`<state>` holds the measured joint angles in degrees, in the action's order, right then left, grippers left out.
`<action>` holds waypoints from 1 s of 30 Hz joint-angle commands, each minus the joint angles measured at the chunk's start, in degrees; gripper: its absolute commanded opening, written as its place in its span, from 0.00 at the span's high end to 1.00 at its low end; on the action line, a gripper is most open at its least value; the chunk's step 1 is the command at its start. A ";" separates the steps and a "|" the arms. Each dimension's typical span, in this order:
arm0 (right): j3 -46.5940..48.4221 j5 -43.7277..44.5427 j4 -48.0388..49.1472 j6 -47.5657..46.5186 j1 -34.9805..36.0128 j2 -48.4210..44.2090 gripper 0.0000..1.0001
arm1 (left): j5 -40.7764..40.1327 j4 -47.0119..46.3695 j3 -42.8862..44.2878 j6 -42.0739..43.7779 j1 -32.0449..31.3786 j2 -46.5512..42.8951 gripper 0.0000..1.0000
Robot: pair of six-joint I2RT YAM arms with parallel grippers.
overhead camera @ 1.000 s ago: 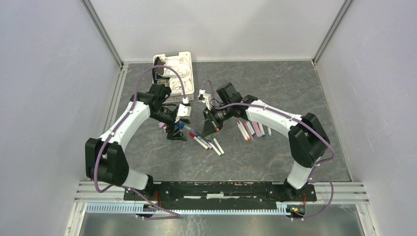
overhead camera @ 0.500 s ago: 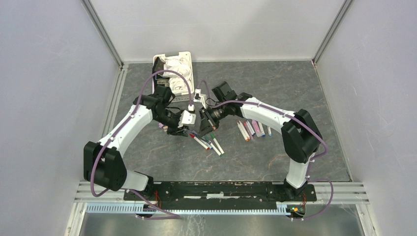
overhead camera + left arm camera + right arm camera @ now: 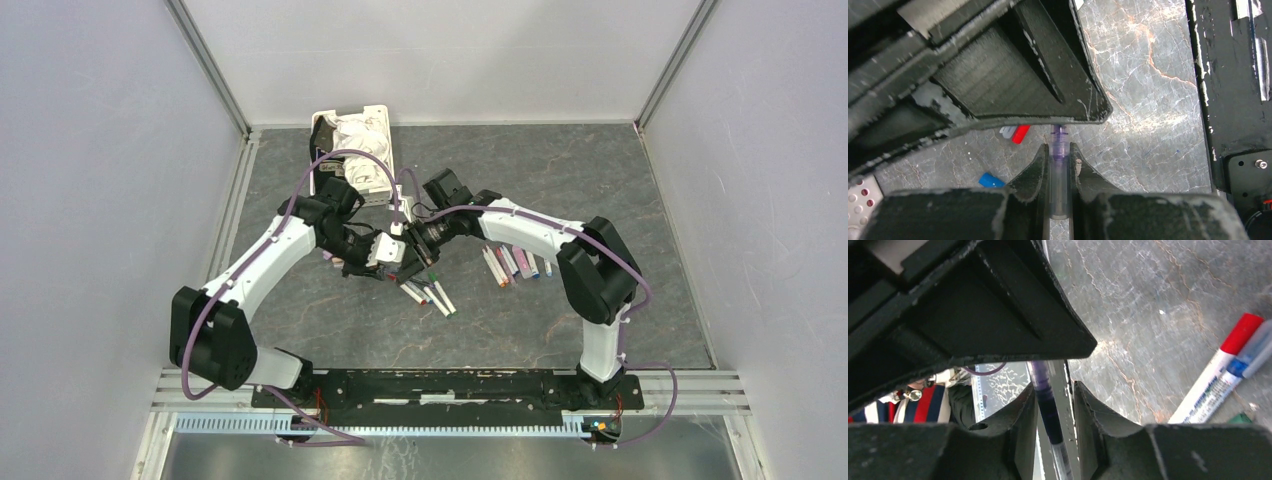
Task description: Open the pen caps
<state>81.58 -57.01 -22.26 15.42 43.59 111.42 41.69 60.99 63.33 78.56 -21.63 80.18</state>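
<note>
Both grippers meet over the mat's middle, nose to nose. My left gripper (image 3: pixel 392 262) (image 3: pixel 1060 150) is shut on a purple pen (image 3: pixel 1060 170), whose ribbed purple tip points at the right gripper's black body (image 3: pixel 998 65). The same purple pen (image 3: pixel 1046 405) runs between the fingers of my right gripper (image 3: pixel 412 252) (image 3: pixel 1054 390). Those jaws stand apart, with the pen against one finger and a gap to the other. Pen caps lie below on the mat, a red (image 3: pixel 1020 133) one on a white pen and a loose blue (image 3: pixel 991 180) one. A group of white pens (image 3: pixel 430 293) lies just beneath the grippers.
More white pens (image 3: pixel 515 262) lie to the right, two of them red-tipped (image 3: pixel 1218 365) and blue-tipped (image 3: pixel 1248 357). A white slotted basket (image 3: pixel 352 140) with crumpled white stuff stands at the back left. A small pink piece (image 3: pixel 327 255) lies by the left arm.
The left gripper has shut on the purple pen. The right gripper's jaws have come open around it.
</note>
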 commanded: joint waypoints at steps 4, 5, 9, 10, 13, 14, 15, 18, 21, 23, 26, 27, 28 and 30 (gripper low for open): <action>4.08 -2.82 6.29 5.01 0.78 3.14 0.84 | 1.25 -0.51 1.45 0.16 -0.13 -0.73 0.98; 3.88 -2.80 5.90 4.36 0.74 2.93 0.90 | 0.95 -0.15 1.65 0.33 -0.09 -0.60 0.98; 1.84 -1.60 2.20 0.36 0.57 1.20 1.00 | -1.05 0.76 2.60 1.14 0.50 0.20 0.98; 1.22 -0.93 0.91 -0.74 0.57 0.61 1.00 | -1.53 0.86 2.96 1.42 1.10 0.56 0.98; -1.77 1.64 -1.63 -3.64 0.51 -1.83 1.00 | -2.88 3.01 4.84 4.31 4.66 2.12 0.98; -2.93 2.54 -2.48 -4.54 0.44 -2.74 1.00 | -3.30 3.96 5.93 5.41 6.07 2.94 0.98; -3.89 2.90 -3.13 -5.33 0.18 -3.54 1.00 | -3.78 5.09 6.81 6.73 7.47 3.63 0.98; -7.80 4.25 -3.59 -6.84 -1.02 -6.15 1.00 | -6.45 6.72 7.93 9.54 10.70 4.75 0.98; -11.74 4.68 -2.97 -7.06 -2.51 -9.37 1.00 | -8.97 6.54 7.67 11.33 13.05 4.81 0.98; -14.08 5.55 -2.52 -7.24 -3.37 -11.54 1.00 | -9.78 5.34 7.39 11.52 14.30 5.08 0.98; -15.19 10.15 -3.73 -7.70 -5.25 -13.67 1.00 | -8.21 3.51 7.10 10.43 15.35 6.69 0.98; -15.39 12.21 -4.37 -7.65 -6.18 -14.20 1.00 | -7.48 1.75 6.69 8.57 15.34 7.52 0.98; -15.78 15.30 -4.80 -7.30 -7.60 -14.91 1.00 | -6.93 -0.23 6.23 5.94 15.35 8.39 0.98; -16.25 21.86 -5.60 -6.53 -10.39 -16.05 1.00 | -5.96 -4.20 5.71 1.92 15.39 10.89 0.98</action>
<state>65.73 -46.96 -26.76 9.21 37.52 99.74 33.54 64.07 69.36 85.91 -6.48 87.24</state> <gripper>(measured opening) 0.149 0.164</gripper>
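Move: The loose caps, where the left hand takes its clear cap, lie about 3 cm ahead of it, 7 cm to its left and 12 cm below. The purple pen runs between the right hand's half-open fingers, its middle about 2 cm to that hand's right at the same height. Some 13 cm below the right hand, the red-capped pen lies 2 cm back and 1 cm right, the green pens 4 cm back and 10 cm right. The purple pen is pinched by the right fingers as that hand edges 1 cm left along it, the left fingers keeping their hold on the clear cap. Both then pull apart: the right hand draws the pen about 9 cm right and some 4 cm down, while the left carries the cap about 8 cm left and 6 cm forward towards the loose caps, turning some 10 degrees counter-clockwise. ##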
